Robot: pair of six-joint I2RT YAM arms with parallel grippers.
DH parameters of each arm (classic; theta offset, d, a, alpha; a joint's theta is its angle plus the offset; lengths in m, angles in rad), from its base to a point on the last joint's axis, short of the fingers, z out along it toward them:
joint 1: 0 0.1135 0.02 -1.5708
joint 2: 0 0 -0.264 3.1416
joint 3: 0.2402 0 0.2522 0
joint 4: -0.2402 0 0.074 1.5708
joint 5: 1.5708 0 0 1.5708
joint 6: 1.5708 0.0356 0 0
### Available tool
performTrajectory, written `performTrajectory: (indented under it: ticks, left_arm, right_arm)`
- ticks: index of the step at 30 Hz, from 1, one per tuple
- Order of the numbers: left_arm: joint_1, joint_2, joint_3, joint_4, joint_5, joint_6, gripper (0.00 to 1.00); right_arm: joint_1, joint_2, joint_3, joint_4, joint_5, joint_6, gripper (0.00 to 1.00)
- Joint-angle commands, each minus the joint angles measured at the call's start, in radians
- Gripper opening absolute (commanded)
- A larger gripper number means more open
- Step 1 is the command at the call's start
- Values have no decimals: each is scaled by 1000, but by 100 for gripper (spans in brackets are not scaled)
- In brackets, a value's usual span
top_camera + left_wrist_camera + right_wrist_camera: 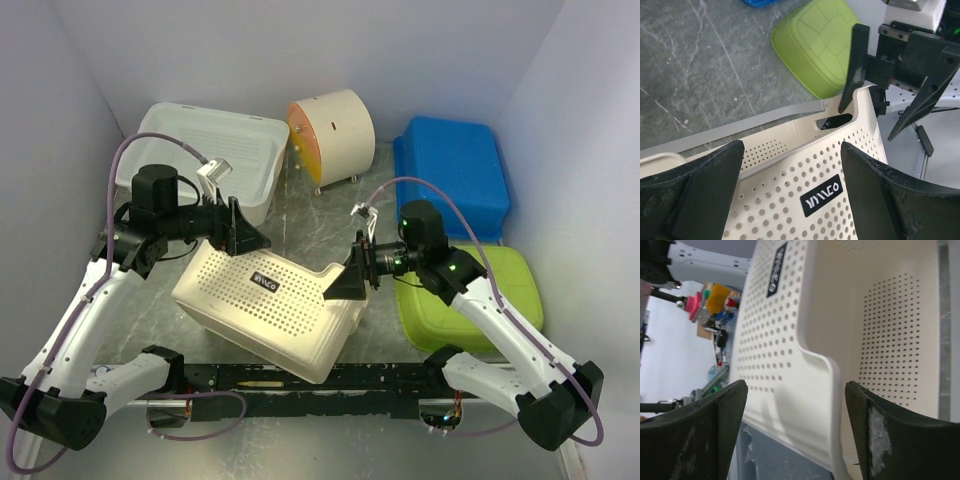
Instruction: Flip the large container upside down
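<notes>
The large container (270, 300) is a cream perforated basket with a black label. It lies tipped in the middle of the table with its labelled wall facing up. My left gripper (245, 235) is open at its upper left edge. In the left wrist view (791, 150) the labelled wall (805, 185) lies between and beyond the spread fingers. My right gripper (345, 282) is open at the basket's right end, by the handle notch. In the right wrist view (795, 390) the end wall's rim (820, 365) stands between the fingers, untouched. The right gripper also shows in the left wrist view (866, 124).
A white tub (215, 150) stands at the back left and a beige cylinder (335, 130) at the back middle. A blue bin (450, 170) is at the back right. A green bin (470, 300) lies under the right arm. A black rail (330, 378) runs along the near edge.
</notes>
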Motion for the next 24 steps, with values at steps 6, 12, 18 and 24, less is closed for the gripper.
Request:
performTrajectory:
  ticks: [6,12,18,24]
  left_arm:
    - [-18,10,-35,54,-15,-20,89]
    - [-36,15,-23,81,-30,-26,90]
    - [-37,19,32,28,-79,-14,90]
    - [-38,-30,46,87,-187,-143,91]
  right_arm:
    - [17,-67,-11,-57,-35,-7,24]
    - [22,-82,15,-109,68,7,0]
    - [20,-107,-32,-34,219,147,0]
    - [19,-102,-82,-86,481,298,0]
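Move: The large container lies on its side; its rim near the right-hand corner already runs between the right hand's open fingers, and its middle is about 17 cm left, 4 cm back and 13 cm below that hand. The green tub sits roughly 27 cm to the right hand's right, 1 cm farther out; the blue tub some 25 cm right, 27 cm ahead, both about 20 cm lower. From the left hand the container's middle is around 11 cm back, straight below in left-right terms, 18 cm down. The container's rim gets pinched by the right hand, which shuts its fingers on it while drawing back toward the base about 2.5 cm. Keeping its grip, the right hand then eases 1.5 cm forward and twists some 15 degrees, partly clockwise. The left hand stays open close over the rim, first edging about 1 cm right, then slipping 1.5 cm forward and turning slightly counter-clockwise. ##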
